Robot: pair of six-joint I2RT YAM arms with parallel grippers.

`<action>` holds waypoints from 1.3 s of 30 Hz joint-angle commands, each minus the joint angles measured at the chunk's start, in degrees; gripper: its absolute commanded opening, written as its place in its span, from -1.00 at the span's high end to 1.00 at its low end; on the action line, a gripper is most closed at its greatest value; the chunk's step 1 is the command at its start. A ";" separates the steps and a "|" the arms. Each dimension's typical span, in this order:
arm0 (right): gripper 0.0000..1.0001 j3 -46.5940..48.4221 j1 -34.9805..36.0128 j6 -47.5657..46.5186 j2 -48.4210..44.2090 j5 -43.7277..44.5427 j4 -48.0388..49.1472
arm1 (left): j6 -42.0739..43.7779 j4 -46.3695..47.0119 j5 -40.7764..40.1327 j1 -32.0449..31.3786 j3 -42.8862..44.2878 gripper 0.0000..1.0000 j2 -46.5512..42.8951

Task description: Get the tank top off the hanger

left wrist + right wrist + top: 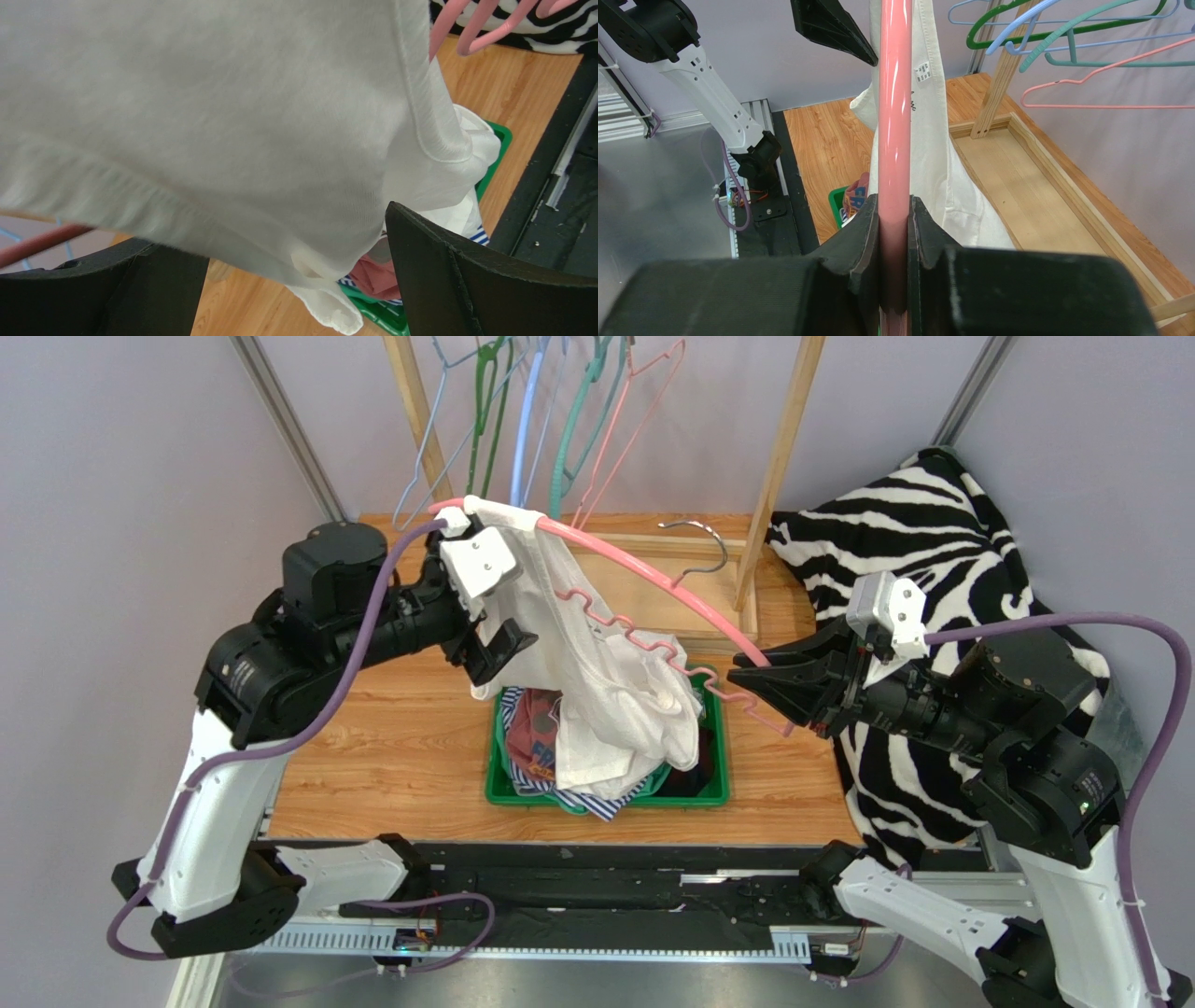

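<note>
A white tank top point(589, 672) hangs from a pink hanger point(659, 581) held tilted above the table. Its left shoulder still sits over the hanger's upper end. My left gripper point(494, 647) is open beside the cloth at that left side. In the left wrist view the tank top point(210, 105) drapes loosely over the wide gap of the left gripper point(270, 227), and neither finger presses it. My right gripper point(744, 679) is shut on the hanger's lower end. In the right wrist view the hanger point(894, 105) runs straight out of the right gripper point(894, 203), with the tank top point(927, 140) beyond.
Under the tank top stands a green basket point(716, 791) of mixed clothes. A zebra-print cloth point(912, 532) lies at the right. Several coloured hangers point(533, 406) hang on a wooden rack behind, with its post point(779, 462) and a wooden tray point(1018, 189) at the back.
</note>
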 commanded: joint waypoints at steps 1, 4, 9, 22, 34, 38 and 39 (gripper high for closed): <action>1.00 2.14 -0.03 0.28 -1.42 -0.56 4.80 | -3.60 1.81 7.18 0.15 1.22 -0.94 0.40; 1.00 2.84 -0.03 -0.33 -2.13 0.05 4.36 | -2.55 0.40 11.66 0.15 1.22 -0.94 1.72; 1.00 3.28 -0.03 -1.30 -3.01 1.55 3.39 | -1.58 -0.83 15.09 0.15 3.58 0.17 3.48; 1.00 6.01 -0.03 -1.92 -4.76 3.31 0.23 | -1.31 -0.22 13.34 -0.20 13.42 1.00 7.16; 1.00 0.39 0.06 1.16 -10.74 5.59 -4.42 | 3.61 4.52 4.99 -7.75 36.19 1.00 14.81; 1.00 -0.93 -0.11 2.21 -12.94 7.08 -8.89 | 5.28 6.63 2.89 -10.04 42.50 1.00 16.84; 1.00 -1.63 -0.12 2.56 -13.37 8.05 -9.61 | 5.45 6.90 2.53 -10.39 43.66 1.00 17.28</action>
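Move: The open left fingers are almost on the tank top: the edge they will pinch is about 4 cm to the right and 1 cm back, at hand height. The pink hanger's left end, with the shoulder over it, stands some 5 cm ahead, 1 cm left and 4 cm above; the green bin is roughly 14 cm right, level fore and aft, and 38 cm below. From the right hand, gripping the hanger's other end, that tank top edge is about 22 cm left, 7 cm ahead and 2 cm lower. Rightward and slightly back by about 4 cm, the left hand eases into the tank top while its fingers shut and pinch the cloth edge; then it climbs some 15 cm beside the hanger's left end, edging back a little as the fingers tip upward. The right hand keeps its grip on the hanger and draws it right and back, away from the left hand. ##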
